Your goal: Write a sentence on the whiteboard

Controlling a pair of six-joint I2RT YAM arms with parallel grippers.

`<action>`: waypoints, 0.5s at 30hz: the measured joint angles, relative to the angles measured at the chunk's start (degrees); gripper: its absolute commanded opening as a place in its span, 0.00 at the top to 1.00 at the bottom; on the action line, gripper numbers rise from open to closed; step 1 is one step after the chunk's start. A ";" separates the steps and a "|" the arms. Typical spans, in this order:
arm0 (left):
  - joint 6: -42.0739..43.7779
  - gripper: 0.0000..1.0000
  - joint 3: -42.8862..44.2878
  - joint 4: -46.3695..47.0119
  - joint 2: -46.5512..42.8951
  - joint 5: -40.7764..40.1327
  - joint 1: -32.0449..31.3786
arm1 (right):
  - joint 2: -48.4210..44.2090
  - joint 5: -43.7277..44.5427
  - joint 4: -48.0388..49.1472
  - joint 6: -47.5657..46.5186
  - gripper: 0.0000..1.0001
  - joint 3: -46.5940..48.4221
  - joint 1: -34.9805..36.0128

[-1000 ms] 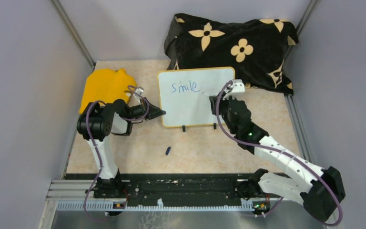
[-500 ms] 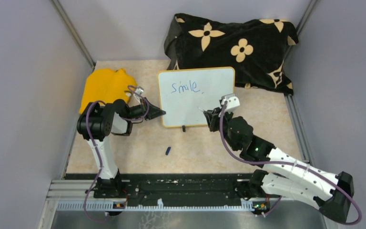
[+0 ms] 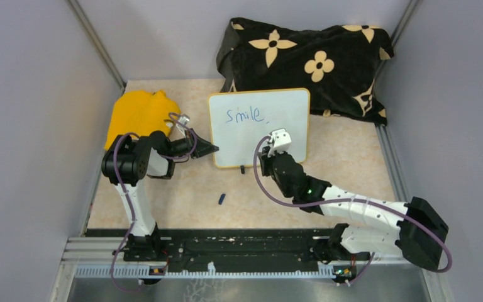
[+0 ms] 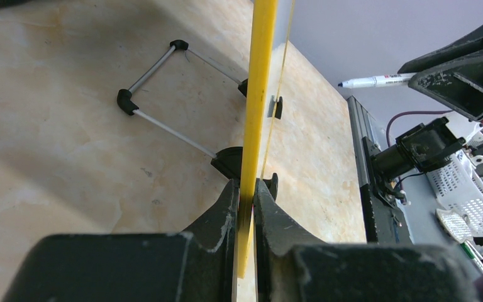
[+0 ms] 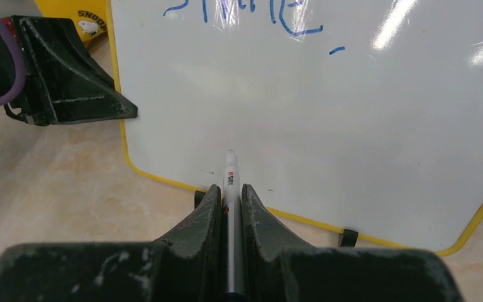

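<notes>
The whiteboard (image 3: 245, 143), yellow-rimmed, stands tilted at mid-table. The sentence (image 3: 244, 116) reads "Smile" in blue on its upper half, followed by a small mark (image 5: 336, 50). My left gripper (image 3: 212, 149) is shut on the board's left rim (image 4: 261, 94), its jaws pinching the yellow edge (image 4: 246, 189). My right gripper (image 3: 265, 163) sits at the board's lower edge, shut on a white marker (image 5: 231, 182). The marker's tip points at the blank lower-left part of the board (image 5: 352, 138), just above the rim. The marker (image 4: 377, 80) also shows in the left wrist view.
A black flowered cloth (image 3: 308, 60) lies bunched behind the board. A yellow soft object (image 3: 139, 113) lies at the left, behind the left arm. A small blue cap (image 3: 222, 199) lies on the table in front. The board's wire stand (image 4: 163, 94) rests behind it.
My right arm has swung down and left with the marker, from beside the end of "Smile" to the board's lower edge. The left gripper has stayed clamped on the rim.
</notes>
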 measured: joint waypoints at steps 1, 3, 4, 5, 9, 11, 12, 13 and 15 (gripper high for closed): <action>-0.02 1.00 0.00 0.00 0.00 0.02 0.00 | 0.37 0.63 1.55 0.02 1.00 -0.35 0.02; -0.04 1.00 0.00 0.07 0.00 0.02 0.00 | 1.22 2.27 4.37 0.24 1.00 -0.70 0.00; -0.04 1.00 0.00 0.09 0.00 0.02 0.00 | 1.75 3.41 5.57 0.55 1.00 -0.72 0.00; -0.04 1.00 0.00 0.11 0.00 0.02 0.00 | 2.19 4.57 6.64 0.90 1.00 -0.72 0.00; -0.04 1.00 0.00 0.13 0.00 0.02 0.00 | 2.05 8.72 8.96 2.14 1.00 -0.37 0.02; -0.04 1.00 0.00 0.13 0.00 0.00 0.00 | 1.25 10.75 9.25 2.23 1.00 0.72 0.00; -0.04 1.00 0.00 0.13 0.00 0.00 0.00 | 0.59 11.58 9.29 2.21 1.00 1.51 -0.02; -0.04 1.00 0.00 0.13 0.00 0.00 0.00 | -0.39 12.13 9.11 2.25 1.00 2.58 -0.28; -0.04 1.00 0.00 0.13 0.00 0.00 0.00 | -2.47 12.02 8.22 3.13 1.00 5.25 -1.33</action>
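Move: The right hand, holding the marker, is in front of the board. The short blue mark after "smile" is about 9 cm ahead of it, 2 cm to its right and 2 cm higher. The word's middle is some 10 cm ahead, 6 cm left and 4 cm up, and the whiteboard's middle about 8 cm ahead, 1 cm left and 2 cm below. From the left hand, the mark lies roughly 5 cm ahead, 17 cm right and 11 cm up. Upwards, gathering speed, the right hand lifts the marker about 9 cm in front of the whiteboard, easing some 3 cm forward and as much to the right. Its wrist tilts the tip upward and swings it clockwise while rolling, some 20 degrees in all, and the fingers keep their grip. The left gripper stays still, pinching the board's left edge. ##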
